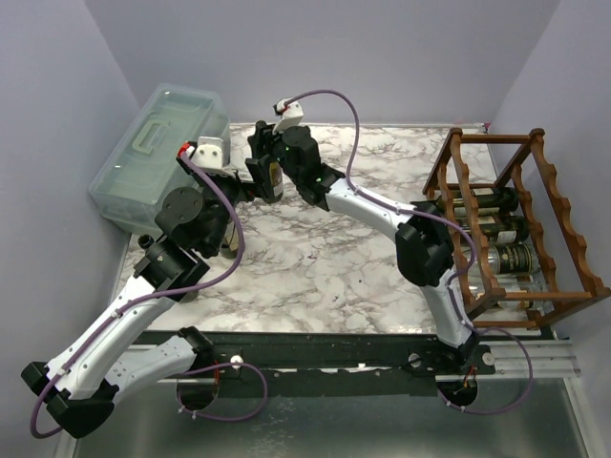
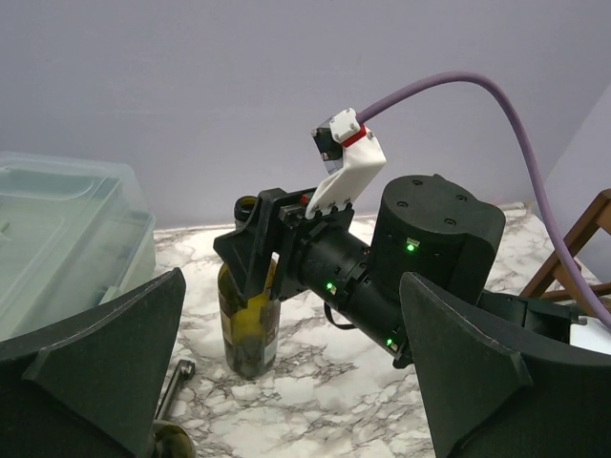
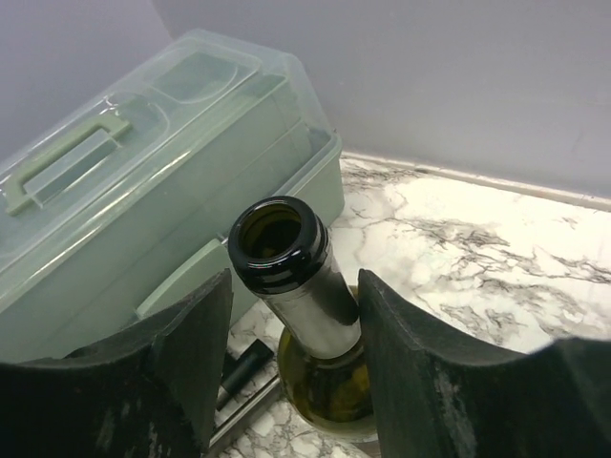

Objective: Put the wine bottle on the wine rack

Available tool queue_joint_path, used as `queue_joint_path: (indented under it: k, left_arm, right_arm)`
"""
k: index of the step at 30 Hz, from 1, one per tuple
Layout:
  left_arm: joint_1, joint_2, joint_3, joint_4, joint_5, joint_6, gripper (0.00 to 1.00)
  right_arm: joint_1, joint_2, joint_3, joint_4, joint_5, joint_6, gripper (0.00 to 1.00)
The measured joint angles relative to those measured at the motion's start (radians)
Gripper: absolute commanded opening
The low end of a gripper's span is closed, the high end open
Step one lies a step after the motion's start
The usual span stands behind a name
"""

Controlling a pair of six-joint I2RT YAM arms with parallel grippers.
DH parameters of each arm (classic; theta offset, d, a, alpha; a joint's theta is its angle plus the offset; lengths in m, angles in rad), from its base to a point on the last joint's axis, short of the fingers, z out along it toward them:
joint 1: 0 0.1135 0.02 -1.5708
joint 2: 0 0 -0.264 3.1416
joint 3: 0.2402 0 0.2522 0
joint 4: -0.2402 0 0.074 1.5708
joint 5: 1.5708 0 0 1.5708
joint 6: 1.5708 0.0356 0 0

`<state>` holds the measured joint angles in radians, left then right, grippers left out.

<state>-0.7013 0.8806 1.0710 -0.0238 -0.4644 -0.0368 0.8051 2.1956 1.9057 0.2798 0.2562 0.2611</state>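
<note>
An open green wine bottle (image 1: 271,178) (image 2: 246,334) stands upright on the marble table at the back left, beside the plastic box. My right gripper (image 1: 259,137) (image 3: 294,286) straddles its neck (image 3: 304,286). The right finger touches the glass and a gap shows beside the left finger, so the jaws are not closed on it. My left gripper (image 1: 232,191) (image 2: 291,286) hovers wide open and empty just to the left, facing the bottle. The reddish-brown wine rack (image 1: 558,205) (image 2: 584,239) stands at the table's right edge.
A translucent lidded plastic box (image 1: 158,157) (image 3: 143,181) sits at the back left, close to the left of the bottle. Four bottles (image 1: 498,229) lie in the rack. A metal tool (image 2: 172,384) and a small dark cylinder (image 3: 239,367) lie on the table by the box.
</note>
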Motion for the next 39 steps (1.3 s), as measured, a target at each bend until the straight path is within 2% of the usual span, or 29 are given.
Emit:
queue_joint_path:
  k: [6,10,15,17,32,39]
  left_arm:
    - [0.000,-0.001,0.000,0.000,0.000,-0.001,0.96]
    - [0.000,-0.001,0.000,0.000,0.000,-0.001,0.96]
    - [0.000,0.001,0.000,0.000,0.000,0.000,0.96]
    - [0.000,0.002,0.000,0.000,0.000,0.000,0.96]
    - [0.000,0.005,0.000,0.000,0.000,0.000,0.96]
    - [0.000,0.006,0.000,0.000,0.000,0.000,0.96]
  right_arm:
    - [0.006,0.013,0.008,-0.018,0.049,-0.020,0.39]
    - [0.006,0.019,0.020,-0.025,0.074,-0.040,0.33]
    - [0.006,0.015,0.002,0.001,0.091,-0.049,0.07]
    - [0.007,0.008,-0.012,0.011,0.103,-0.049,0.01]
    - [0.008,-0.222,-0.299,0.005,0.142,-0.058,0.00]
    - [0.008,-0.347,-0.404,-0.029,0.178,-0.159,0.00]
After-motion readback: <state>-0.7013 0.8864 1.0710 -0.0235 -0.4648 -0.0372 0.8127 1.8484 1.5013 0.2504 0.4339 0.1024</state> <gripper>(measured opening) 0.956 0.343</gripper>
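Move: Standing upright just at the right fingertips, the wine bottle has its neck between the open fingers; its middle is about 1 cm ahead, 1 cm right and 10 cm below the right hand. From that hand a second bottle stands roughly 14 cm back and 10 cm left, and the plastic box some 27 cm left and 2 cm ahead. For the left hand, the wine bottle lies about 22 cm ahead, 3 cm right and 24 cm down. Closing on the bottle's neck, the right hand first eases about 1 cm down and forward, and its fingers pinch the glass from either side. Keeping that grip, it then carries the neck some 8 cm to the right and 5 cm back, away from the plastic box and towards the rack, turning slightly clockwise and starting to rise only near the end. ##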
